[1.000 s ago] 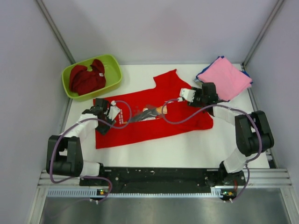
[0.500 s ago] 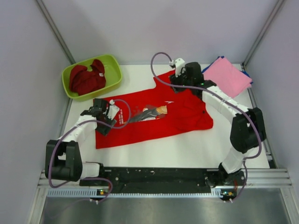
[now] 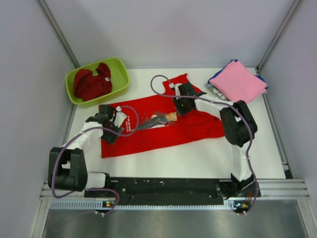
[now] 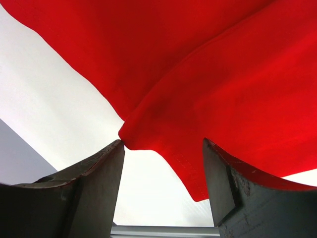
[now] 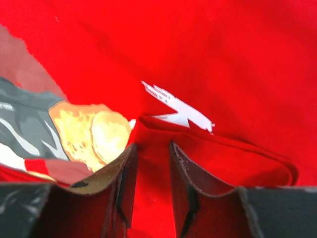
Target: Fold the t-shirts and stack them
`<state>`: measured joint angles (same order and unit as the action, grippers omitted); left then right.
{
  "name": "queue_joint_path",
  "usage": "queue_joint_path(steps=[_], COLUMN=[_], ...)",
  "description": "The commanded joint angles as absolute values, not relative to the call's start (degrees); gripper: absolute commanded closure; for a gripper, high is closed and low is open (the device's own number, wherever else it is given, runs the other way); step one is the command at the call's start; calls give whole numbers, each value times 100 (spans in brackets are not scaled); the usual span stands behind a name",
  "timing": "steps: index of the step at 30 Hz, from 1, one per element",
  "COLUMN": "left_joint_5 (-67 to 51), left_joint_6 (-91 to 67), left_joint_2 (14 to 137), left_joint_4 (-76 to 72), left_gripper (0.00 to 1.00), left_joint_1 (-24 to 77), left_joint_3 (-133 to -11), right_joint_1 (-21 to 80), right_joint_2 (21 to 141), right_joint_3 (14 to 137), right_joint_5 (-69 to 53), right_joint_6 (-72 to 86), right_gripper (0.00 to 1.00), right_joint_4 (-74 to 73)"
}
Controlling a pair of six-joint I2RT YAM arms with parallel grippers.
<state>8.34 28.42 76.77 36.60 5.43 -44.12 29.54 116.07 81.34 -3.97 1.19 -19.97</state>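
A bright red t-shirt (image 3: 163,131) lies spread across the white table, its white-orange chest print (image 3: 166,118) facing up. My left gripper (image 3: 105,119) sits at the shirt's left edge. In the left wrist view its jaws stand open (image 4: 163,146) around a loose corner of the red cloth (image 4: 208,74), without pinching it. My right gripper (image 3: 181,101) is down on the shirt just right of the print. In the right wrist view its jaws (image 5: 153,148) stand close together on a raised ridge of red cloth (image 5: 237,59) beside the print (image 5: 94,134).
A lime-green tub (image 3: 121,79) at the back left holds a darker red tee (image 3: 91,83). A folded pink tee (image 3: 237,82) lies on blue ones (image 3: 214,79) at the back right. Enclosure walls stand on three sides, and a metal rail (image 3: 163,186) runs along the near edge.
My right gripper swung to the shirt's sleeve at the back, then came forward and down beside the print, its jaws narrowing onto the cloth. The left gripper opened wider and stayed where it was.
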Motion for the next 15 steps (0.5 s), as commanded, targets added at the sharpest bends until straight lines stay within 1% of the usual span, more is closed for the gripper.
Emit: queue_joint_path(steps=[1, 3, 4, 6, 8, 12, 15], left_joint_5=[773, 773, 773, 773, 773, 765, 738], left_joint_6=[2786, 2786, 2786, 2786, 2786, 2812, 2813], left_joint_2=[7541, 7550, 7567, 7602, 7603, 7497, 7488], left_joint_4=[3648, 3630, 3639, 3656, 3682, 3674, 3630], left_gripper=[31, 31, 31, 31, 31, 31, 31], left_joint_1=[536, 536, 536, 536, 536, 536, 536], left_joint_3=[-4456, -4438, -4447, -4473, -4509, -4439, -4412], right_joint_1=[3041, 3102, 3137, 3129, 2989, 2497, 2356], right_joint_2=[11839, 11830, 11769, 11585, 11278, 10444, 9985], right_joint_3=[8473, 8473, 8481, 8534, 8499, 7965, 7402], right_joint_5=[-298, -404, -361, -116, 219, 105, 79], right_joint_6=[308, 177, 71, 35, -123, 210, 421], right_gripper=[70, 71, 70, 66, 66, 68, 69], right_joint_4=[-1995, -2056, -2100, -2240, -2338, -2461, -2487])
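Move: The flap of the red t-shirt folded in from its right end has its corner almost at the right hand's fingertips. The flap's middle is some 9 cm to that hand's right and 6 cm back, barely below. The bear print is about 4 cm to the hand's left and 1 cm back; the pink stack is roughly 25 cm to its right and 13 cm ahead. From the left hand, the flap's middle lies about 40 cm right and 6 cm ahead, slightly lower. The red flap's corner, just laid in beside the print, is left behind by the right hand: at the cloth it eases under 1 cm left, then comes free and swings about 5 cm right, over the flap, lifting some 2.5 cm late on. Its fingers keep their narrow gap and the wrist hardly turns. ##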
